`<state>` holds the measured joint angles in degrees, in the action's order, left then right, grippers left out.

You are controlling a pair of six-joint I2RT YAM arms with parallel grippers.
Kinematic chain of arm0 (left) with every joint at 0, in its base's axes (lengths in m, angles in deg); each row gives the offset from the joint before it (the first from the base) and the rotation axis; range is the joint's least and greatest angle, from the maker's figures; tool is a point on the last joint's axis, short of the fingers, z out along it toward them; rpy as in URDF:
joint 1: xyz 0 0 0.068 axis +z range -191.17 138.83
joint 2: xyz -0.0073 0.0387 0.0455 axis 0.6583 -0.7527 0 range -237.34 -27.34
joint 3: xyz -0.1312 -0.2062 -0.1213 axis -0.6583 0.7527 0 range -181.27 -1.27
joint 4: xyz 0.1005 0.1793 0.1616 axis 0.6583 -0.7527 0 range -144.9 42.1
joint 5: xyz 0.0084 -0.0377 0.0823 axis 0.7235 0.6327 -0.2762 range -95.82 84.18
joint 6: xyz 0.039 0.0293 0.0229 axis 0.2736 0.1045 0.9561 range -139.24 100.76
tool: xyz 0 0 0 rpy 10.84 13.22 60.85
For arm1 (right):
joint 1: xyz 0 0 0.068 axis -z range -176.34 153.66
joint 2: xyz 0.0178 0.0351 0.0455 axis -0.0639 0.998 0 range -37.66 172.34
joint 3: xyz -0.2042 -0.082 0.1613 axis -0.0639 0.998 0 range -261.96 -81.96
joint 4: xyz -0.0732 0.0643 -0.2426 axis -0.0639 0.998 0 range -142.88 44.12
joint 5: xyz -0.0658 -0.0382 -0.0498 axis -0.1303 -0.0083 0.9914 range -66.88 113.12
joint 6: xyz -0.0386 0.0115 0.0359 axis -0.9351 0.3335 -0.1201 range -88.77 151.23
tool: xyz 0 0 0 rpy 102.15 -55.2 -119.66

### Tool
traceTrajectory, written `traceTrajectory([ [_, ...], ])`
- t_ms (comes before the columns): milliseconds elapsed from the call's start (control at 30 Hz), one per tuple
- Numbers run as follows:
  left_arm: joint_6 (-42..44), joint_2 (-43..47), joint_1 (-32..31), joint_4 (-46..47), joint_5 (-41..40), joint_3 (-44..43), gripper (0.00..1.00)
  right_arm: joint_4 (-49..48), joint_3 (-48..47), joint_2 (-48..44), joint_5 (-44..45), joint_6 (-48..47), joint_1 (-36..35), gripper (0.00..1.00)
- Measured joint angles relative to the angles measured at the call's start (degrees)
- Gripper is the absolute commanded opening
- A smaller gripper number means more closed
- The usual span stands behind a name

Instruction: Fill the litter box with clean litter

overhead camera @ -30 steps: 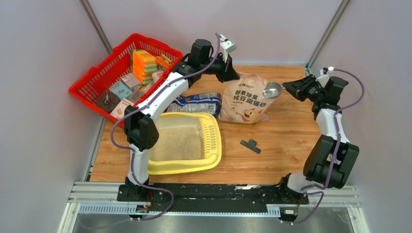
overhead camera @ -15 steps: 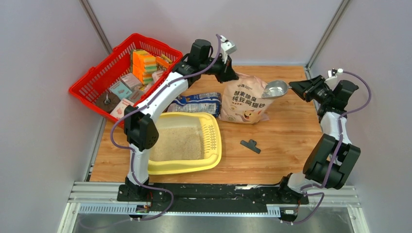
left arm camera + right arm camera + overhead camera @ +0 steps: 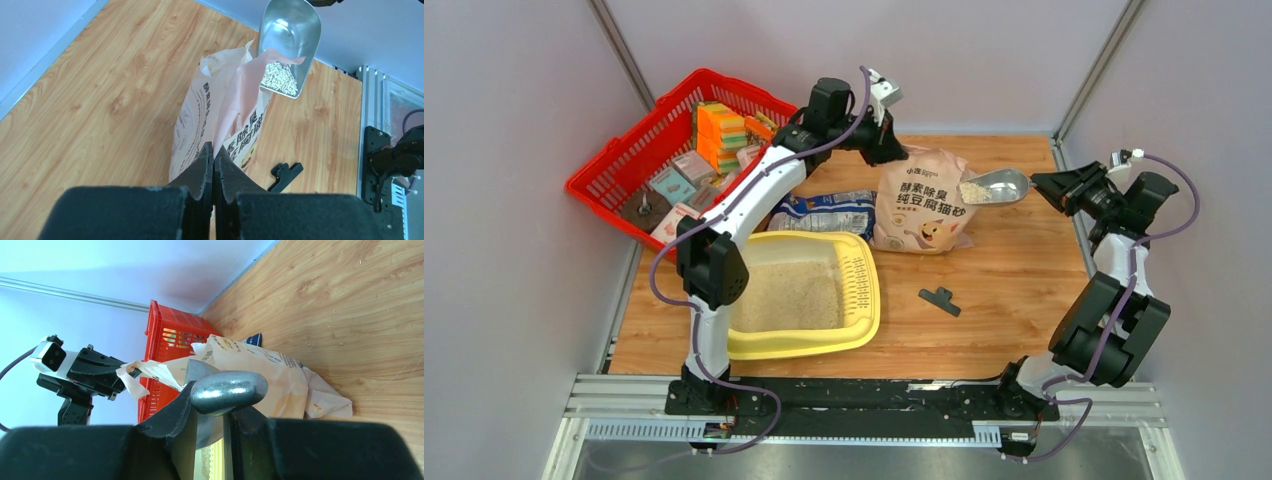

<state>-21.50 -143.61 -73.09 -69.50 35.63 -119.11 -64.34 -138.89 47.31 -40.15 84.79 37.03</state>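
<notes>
The pale-yellow litter box [image 3: 862, 300] lies at the front left with beige litter [image 3: 789, 296] in it. The tan paper litter bag [image 3: 922, 210] stands behind it. My left gripper [image 3: 886, 148] is shut on the bag's top edge [image 3: 227, 107] and holds it up. My right gripper [image 3: 1046, 186] is shut on the handle of a metal scoop [image 3: 1002, 184], held just right of the bag's mouth. The scoop [image 3: 292, 45] holds a small heap of pale litter granules [image 3: 279, 80]. In the right wrist view the scoop's handle end [image 3: 229, 391] sits between the fingers.
A red mesh basket [image 3: 639, 160] with boxes and sponges stands at the back left. A blue-and-white printed bag [image 3: 829, 212] lies between basket and litter box. A black clip [image 3: 940, 299] lies on the wooden table right of the box.
My right gripper has drawn the scoop back to the right, out of the bag's mouth, and it now carries litter. My left gripper has shifted slightly while holding the bag.
</notes>
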Motion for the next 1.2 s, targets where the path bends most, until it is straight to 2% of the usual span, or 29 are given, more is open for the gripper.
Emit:
traceTrajectory([
  [267,-0.2,0.0,0.2,0.0,-0.2,0.0,0.01,-1.7,0.8,-0.3,-1.4,1.7,1.2,0.00],
  [333,-0.2,0.0,0.2,0.0,-0.6,0.0,0.07,-1.7,1.4,-0.8,-1.6,2.1,1.3,0.00],
  [367,-0.2,0.0,0.2,0.0,-0.9,0.0,0.17,-1.6,1.8,-1.3,-1.8,2.3,1.3,0.00],
  [433,-0.2,0.0,0.2,0.2,-1.3,0.0,0.28,-0.9,2.4,-2.8,-2.3,2.2,1.2,0.00],
  [467,-0.1,0.0,0.3,0.8,-1.5,0.0,0.38,-0.3,2.5,-3.7,-2.5,2.1,1.1,0.00],
  [633,-0.1,0.5,0.8,4.8,-2.3,0.0,0.51,4.9,2.4,-9.3,-4.0,-0.6,-1.4,0.00],
  [733,-0.2,1.0,1.3,5.0,-2.7,0.0,0.58,7.8,1.8,-10.9,-4.8,-2.3,-5.0,0.00],
  [767,-0.2,1.4,1.4,5.0,-2.8,0.1,0.66,9.1,1.4,-11.0,-4.8,-3.0,-6.5,0.00],
  [967,0.3,9.1,3.3,4.7,-4.4,5.5,0.67,16.2,-2.8,-10.9,-3.0,-7.6,-18.1,0.00],
  [1200,2.6,26.8,9.0,4.1,-8.0,17.3,0.67,22.8,-12.0,-6.1,3.5,-15.7,-34.5,0.00],
])
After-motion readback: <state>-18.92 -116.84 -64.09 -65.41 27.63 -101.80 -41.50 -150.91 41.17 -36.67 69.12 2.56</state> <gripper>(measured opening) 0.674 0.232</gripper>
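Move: Out at the right end of the table, the right hand holds the loaded scoop, with the litter box about 50 cm to its left, 16 back and 20 below. The litter bag stands some 21 cm left and 3 cm ahead of it; the black clip lies about 16 left and 13 back, the blue packet roughly 43 left and 7 ahead. From the left hand, shut on the bag's top, the bag's middle is some 6 cm right and 15 below, the litter box about 23 left and 18 back. Drawing back and up about 5 cm each, the right hand then swings the scoop some 22 cm left, past the near side of the litter bag towards the litter box, turning about 30 degrees counter-clockwise and keeping its grip. Meanwhile the left fingers open wide and let go of the bag's top; that hand rises about 11 cm and withdraws some 12 cm left. ##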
